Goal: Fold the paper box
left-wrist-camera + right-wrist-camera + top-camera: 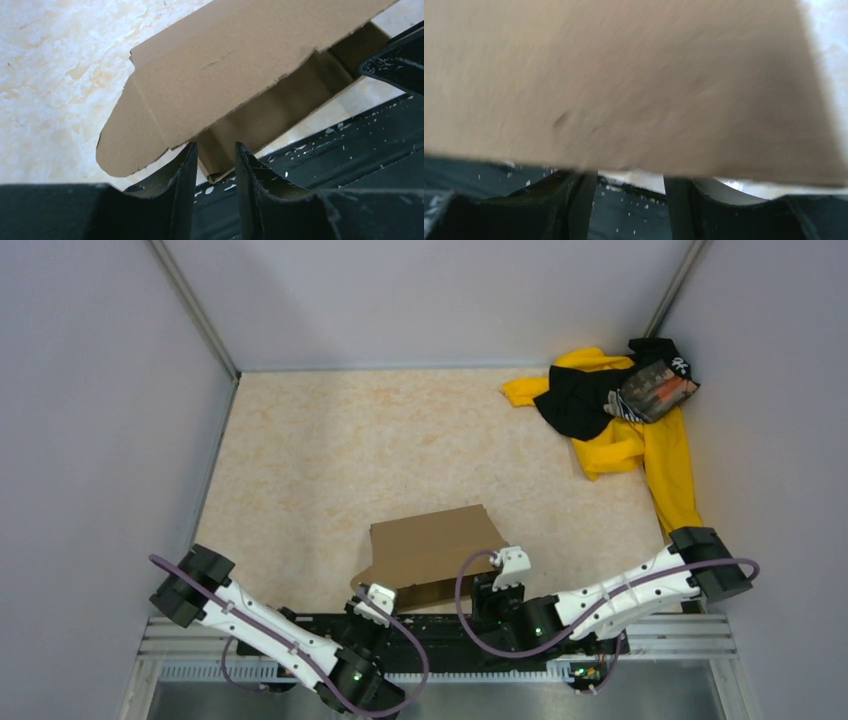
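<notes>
The paper box [435, 545] is plain brown cardboard, partly folded, lying at the table's near edge with a flap sloping up over it. My left gripper [385, 592] is at its near left corner. In the left wrist view that gripper [215, 150] is open, and the box [240, 65] has a low corner showing in the gap without being pinched. My right gripper [503, 575] is at the near right corner. In the right wrist view a blurred cardboard panel [634, 80] hangs over the gripper [629, 175], which is open, its fingertips hidden behind the panel's lower edge.
A yellow-and-black cloth pile [610, 420] lies in the far right corner. A black rail [440, 625] runs along the near edge just in front of the box, speckled with white flecks [350, 150]. Grey walls close in the left, right and far sides.
</notes>
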`<action>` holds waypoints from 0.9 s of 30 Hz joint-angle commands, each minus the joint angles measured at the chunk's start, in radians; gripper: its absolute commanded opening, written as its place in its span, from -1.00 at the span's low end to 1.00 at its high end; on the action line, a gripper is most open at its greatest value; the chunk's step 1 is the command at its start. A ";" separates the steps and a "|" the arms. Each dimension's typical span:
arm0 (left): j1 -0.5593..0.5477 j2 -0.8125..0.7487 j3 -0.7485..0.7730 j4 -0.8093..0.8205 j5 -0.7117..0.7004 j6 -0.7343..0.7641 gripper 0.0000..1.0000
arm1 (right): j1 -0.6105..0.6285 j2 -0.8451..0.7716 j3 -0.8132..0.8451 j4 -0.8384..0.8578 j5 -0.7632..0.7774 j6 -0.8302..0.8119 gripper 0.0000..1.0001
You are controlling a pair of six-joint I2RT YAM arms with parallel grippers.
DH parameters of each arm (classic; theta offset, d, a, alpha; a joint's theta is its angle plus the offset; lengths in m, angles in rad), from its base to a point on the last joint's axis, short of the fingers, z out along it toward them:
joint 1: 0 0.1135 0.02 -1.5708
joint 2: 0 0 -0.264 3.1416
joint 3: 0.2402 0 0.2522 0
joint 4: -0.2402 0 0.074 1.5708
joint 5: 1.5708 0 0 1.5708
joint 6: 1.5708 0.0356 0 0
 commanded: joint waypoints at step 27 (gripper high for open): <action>-0.349 -0.049 0.548 -0.006 0.091 0.352 -0.01 | 0.241 -0.151 0.512 0.028 -0.169 -0.466 -0.03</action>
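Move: The paper box lies crosswise in front of both hands, its middle about 9 cm ahead of the left hand, 9 cm to its right and 8 cm lower; the lid's rounded left flap is some 4 cm ahead and 4 cm left of that hand. From the right hand the box middle is about 6 cm ahead, 10 cm left and 4 cm down, with the lid's front right corner roughly 3 cm ahead and 5 cm right. The right fingertips come out from under the lid's front edge, first back and about 2 cm down, then up and leftward clear of the box, ending some 12 cm back and 12 cm higher, swung about 30 degrees counter-clockwise. The empty left hand also backs off the box, about 16 cm, rising late while turning clockwise and tipping down. Both grippers stay part open. ##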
